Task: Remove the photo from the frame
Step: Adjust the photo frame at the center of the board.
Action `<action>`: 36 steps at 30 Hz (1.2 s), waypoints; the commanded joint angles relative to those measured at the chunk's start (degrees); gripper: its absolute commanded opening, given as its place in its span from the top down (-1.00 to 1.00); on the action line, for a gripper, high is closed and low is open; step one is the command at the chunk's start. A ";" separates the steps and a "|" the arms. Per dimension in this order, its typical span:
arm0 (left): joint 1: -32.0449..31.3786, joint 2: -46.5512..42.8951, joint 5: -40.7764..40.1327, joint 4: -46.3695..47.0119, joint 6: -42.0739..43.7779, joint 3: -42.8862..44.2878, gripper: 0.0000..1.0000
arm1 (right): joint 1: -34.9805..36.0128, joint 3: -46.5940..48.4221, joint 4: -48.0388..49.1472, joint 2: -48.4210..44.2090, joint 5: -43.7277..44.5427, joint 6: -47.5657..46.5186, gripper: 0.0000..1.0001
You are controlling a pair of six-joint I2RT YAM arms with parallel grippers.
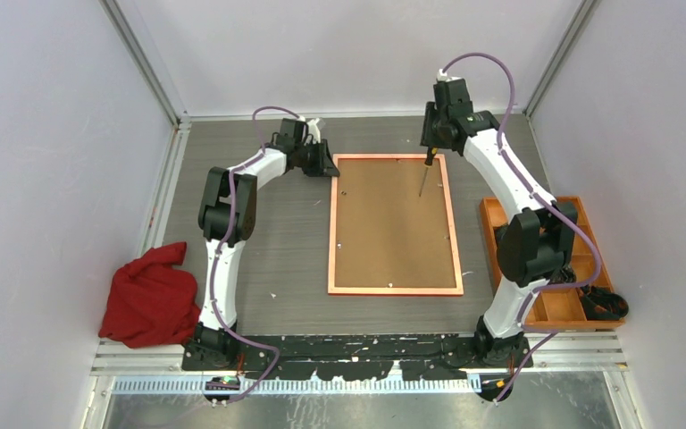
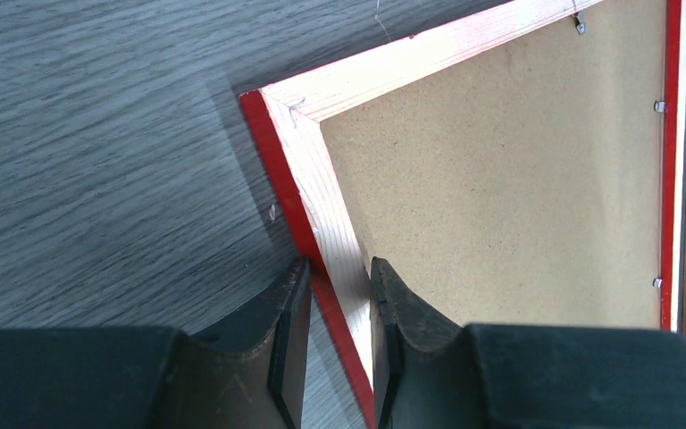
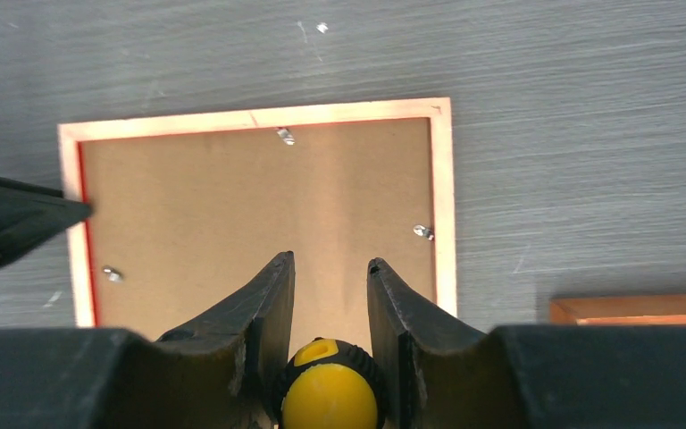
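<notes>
The frame (image 1: 394,290) lies face down mid-table, its brown backing board (image 1: 391,223) up. The photo is hidden beneath the board. My left gripper (image 1: 326,165) is at the frame's far left corner. In the left wrist view the left gripper (image 2: 339,277) is shut across the frame rail (image 2: 322,170), one finger on the red outer edge and the other against the board (image 2: 500,179). My right gripper (image 3: 330,264) is shut on a yellow-and-black screwdriver (image 3: 330,393). The screwdriver (image 1: 424,179) points down over the board's far right part. Small metal tabs (image 3: 422,231) hold the board (image 3: 232,197).
A red cloth (image 1: 147,295) lies bunched at the near left. An orange compartment tray (image 1: 558,259) stands at the right with a black item (image 1: 600,304) in its near end. Grey walls close in on three sides.
</notes>
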 commanded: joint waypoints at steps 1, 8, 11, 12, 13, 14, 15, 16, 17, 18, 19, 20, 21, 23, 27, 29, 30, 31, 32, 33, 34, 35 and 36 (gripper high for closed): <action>-0.96 4.04 -2.79 -5.41 3.56 -4.71 0.99 | 0.07 -0.49 4.79 -2.37 5.28 -5.24 0.99; -0.96 3.08 -3.24 -4.80 4.31 -5.82 0.99 | -4.23 -1.97 3.32 -2.86 2.35 -5.17 0.99; -0.88 3.41 -2.96 -5.56 4.50 -5.11 0.99 | -8.06 -3.04 3.36 -3.64 -1.33 -4.16 0.99; -0.80 3.43 -2.38 -6.02 4.76 -4.98 0.99 | -9.22 -3.39 3.50 -3.88 -2.39 -4.21 0.99; -0.64 3.12 -1.67 -6.30 4.98 -5.10 1.00 | -10.41 -3.83 3.57 -4.14 -3.35 -4.37 0.99; -0.36 2.55 -1.60 -6.66 4.93 -5.39 1.00 | -11.51 -4.14 3.61 -4.37 -4.63 -4.25 0.99; -0.17 1.91 -1.21 -6.78 4.60 -5.99 1.00 | -12.53 -4.48 3.69 -4.55 -5.81 -3.99 0.99; 0.16 1.25 -0.52 -6.65 4.06 -6.70 0.99 | -13.39 -4.57 3.62 -4.69 -6.81 -3.55 0.99; 0.57 0.59 -0.27 -6.64 3.32 -7.15 0.99 | -13.92 -4.66 3.57 -4.97 -7.39 -3.18 0.99; 0.81 -0.03 -0.46 -7.04 3.05 -7.40 0.99 | -14.19 -4.71 3.57 -5.21 -7.66 -3.04 0.99; 0.94 -0.51 -0.75 -7.94 3.12 -7.29 0.99 | -14.27 -4.80 3.63 -5.36 -7.97 -3.06 0.99; 1.04 -0.97 -0.95 -8.96 3.61 -6.90 1.00 | -14.25 -4.84 3.65 -5.43 -8.63 -3.06 0.98; 1.06 -1.43 -1.33 -10.19 4.22 -6.20 0.99 | -14.20 -4.78 3.61 -5.42 -9.08 -2.88 0.99; 1.14 -2.37 -2.02 -12.52 5.34 -4.60 0.98 | -14.25 -4.71 3.42 -5.21 -9.16 -2.97 0.99; 1.32 -5.38 -2.79 -14.23 6.37 -2.71 0.38 | -14.24 -4.26 2.51 -4.70 -9.17 -3.36 0.98; 1.33 -6.96 -3.30 -14.76 6.73 -1.93 0.20 | -14.20 -4.00 2.06 -4.76 -9.16 -3.31 0.98; 1.33 -7.67 -3.78 -15.16 6.91 -1.65 0.13 | -14.24 -3.89 1.76 -4.84 -9.16 -3.41 0.99; 1.33 -8.33 -4.42 -15.57 7.14 -1.43 0.07 | -14.25 -3.80 1.66 -5.09 -9.16 -3.40 0.99; 1.33 -8.94 -5.36 -15.89 7.41 -1.43 0.02 | -14.26 -3.79 1.56 -5.27 -10.13 -3.41 0.99; 1.33 -9.71 -5.94 -16.15 7.64 -1.58 -0.05 | -14.20 -3.79 1.55 -5.55 -11.04 -3.43 0.99; 1.33 -10.36 -6.23 -16.27 8.07 -2.01 -0.10 | -14.22 -3.75 1.36 -5.66 -11.29 -3.49 0.99; 1.33 -11.10 -6.34 -16.26 8.43 -2.45 -0.14 | -14.25 -3.52 1.11 -5.83 -11.47 -3.49 0.99; 1.33 -11.75 -6.42 -16.34 8.71 -2.98 -0.17 | -14.20 -3.15 0.51 -5.95 -11.72 -3.67 0.99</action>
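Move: The photo frame lies back up, my left fingers already pinching its left rim; its middle is about 15 cm back and 14 cm right of that hand, roughly level. From there the far-left corner is some 5 cm ahead, a small clip about 6 cm back and 2 cm right. My right hand, holding the screwdriver, has the frame's middle about 11 cm back, 10 cm left, 20 cm below; the wooden tray sits some 22 cm back and 26 cm right. My left hand first keeps its pinch on the rim, then drags the frame back and to the left; about 2 cm each way along, I start opening the fingers and go on the same way, some 5 cm in all. Meanwhile my right hand carries the screwdriver right, past the frame's right rim, sinking slightly; after about 11 cm it eases 2 cm back left. ##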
